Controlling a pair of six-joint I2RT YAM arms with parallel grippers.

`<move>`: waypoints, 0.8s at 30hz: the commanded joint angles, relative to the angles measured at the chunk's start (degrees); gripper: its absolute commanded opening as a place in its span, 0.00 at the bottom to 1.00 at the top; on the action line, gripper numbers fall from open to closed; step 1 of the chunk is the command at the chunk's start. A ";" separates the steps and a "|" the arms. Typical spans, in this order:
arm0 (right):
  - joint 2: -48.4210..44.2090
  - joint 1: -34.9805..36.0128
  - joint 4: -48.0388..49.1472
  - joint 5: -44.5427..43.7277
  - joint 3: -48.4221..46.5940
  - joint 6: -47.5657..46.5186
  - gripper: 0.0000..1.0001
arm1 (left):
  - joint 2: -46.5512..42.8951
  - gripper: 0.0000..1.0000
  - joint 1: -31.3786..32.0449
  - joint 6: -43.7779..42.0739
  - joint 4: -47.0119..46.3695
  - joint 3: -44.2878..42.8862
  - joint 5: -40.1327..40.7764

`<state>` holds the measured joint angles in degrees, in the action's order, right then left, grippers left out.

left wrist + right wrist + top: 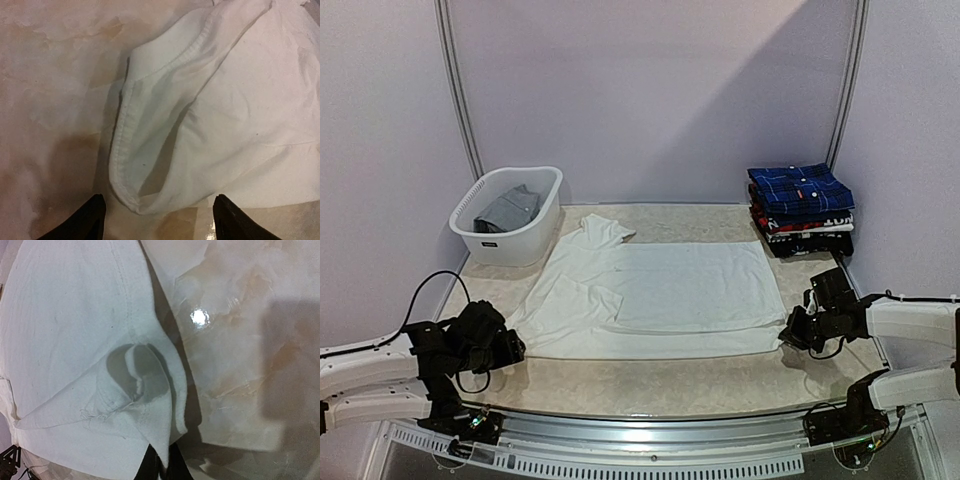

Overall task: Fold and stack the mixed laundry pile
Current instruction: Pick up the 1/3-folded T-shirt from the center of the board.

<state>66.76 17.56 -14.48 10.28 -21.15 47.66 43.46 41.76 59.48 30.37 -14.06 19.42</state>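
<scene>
A plain white shirt (660,290) lies spread flat on the marble table, collar towards the basket. My right gripper (790,335) is shut on the shirt's near right corner (150,430), which stands folded up between the dark fingers (150,467). My left gripper (510,345) sits at the shirt's near left end, open. In the left wrist view the collar lies just ahead of the gap between its fingertips (92,220), untouched. A grey garment (510,208) lies in the basket. A dark blue plaid shirt (800,188) tops a folded stack.
A white slotted basket (535,245) stands at the back left. The folded stack (808,232) sits at the back right against the wall. Bare marble table (670,375) runs along the near edge, in front of a metal rail.
</scene>
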 commanded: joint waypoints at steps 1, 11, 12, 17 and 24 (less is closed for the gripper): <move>0.91 -0.13 -3.80 -0.09 2.07 -0.29 0.04 | 4.07 0.73 -0.76 0.08 -0.97 0.79 1.94; 1.85 -0.07 -2.47 0.20 1.99 -0.20 0.00 | 11.68 0.21 -1.36 -3.85 -16.68 3.03 1.17; 2.03 -0.07 -2.14 0.37 1.87 -0.13 0.00 | 11.85 0.12 -1.45 -4.23 -17.16 2.89 1.34; 4.99 -0.10 -3.27 1.77 -2.02 -0.73 0.00 | 11.77 0.00 -2.17 -7.63 -16.61 -0.78 1.57; 1.85 -0.07 -19.28 -2.58 -14.61 -4.99 0.00 | 3.97 0.00 -2.73 -9.90 -2.65 -9.33 2.58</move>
<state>73.38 17.56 -21.91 12.62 -31.24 45.28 53.32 39.70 50.98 19.09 -19.40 20.82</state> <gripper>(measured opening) 0.040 0.028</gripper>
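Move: The T-shirt's near-left corner lies about 3 cm ahead of the left hand, 1 cm to its right and 1 cm below its open fingers; the folded-in sleeve is some 9 cm ahead and 9 cm right of that hand, the laundry basket roughly 27 cm ahead and 6 cm left. The right hand already pinches the near-right corner, and from it the near-left corner lies about 40 cm left and 2 cm back. Left hand reaches forward, pinches the T-shirt's near-left corner, lifts about 4 cm; still-gripping right hand rises 2 cm. ##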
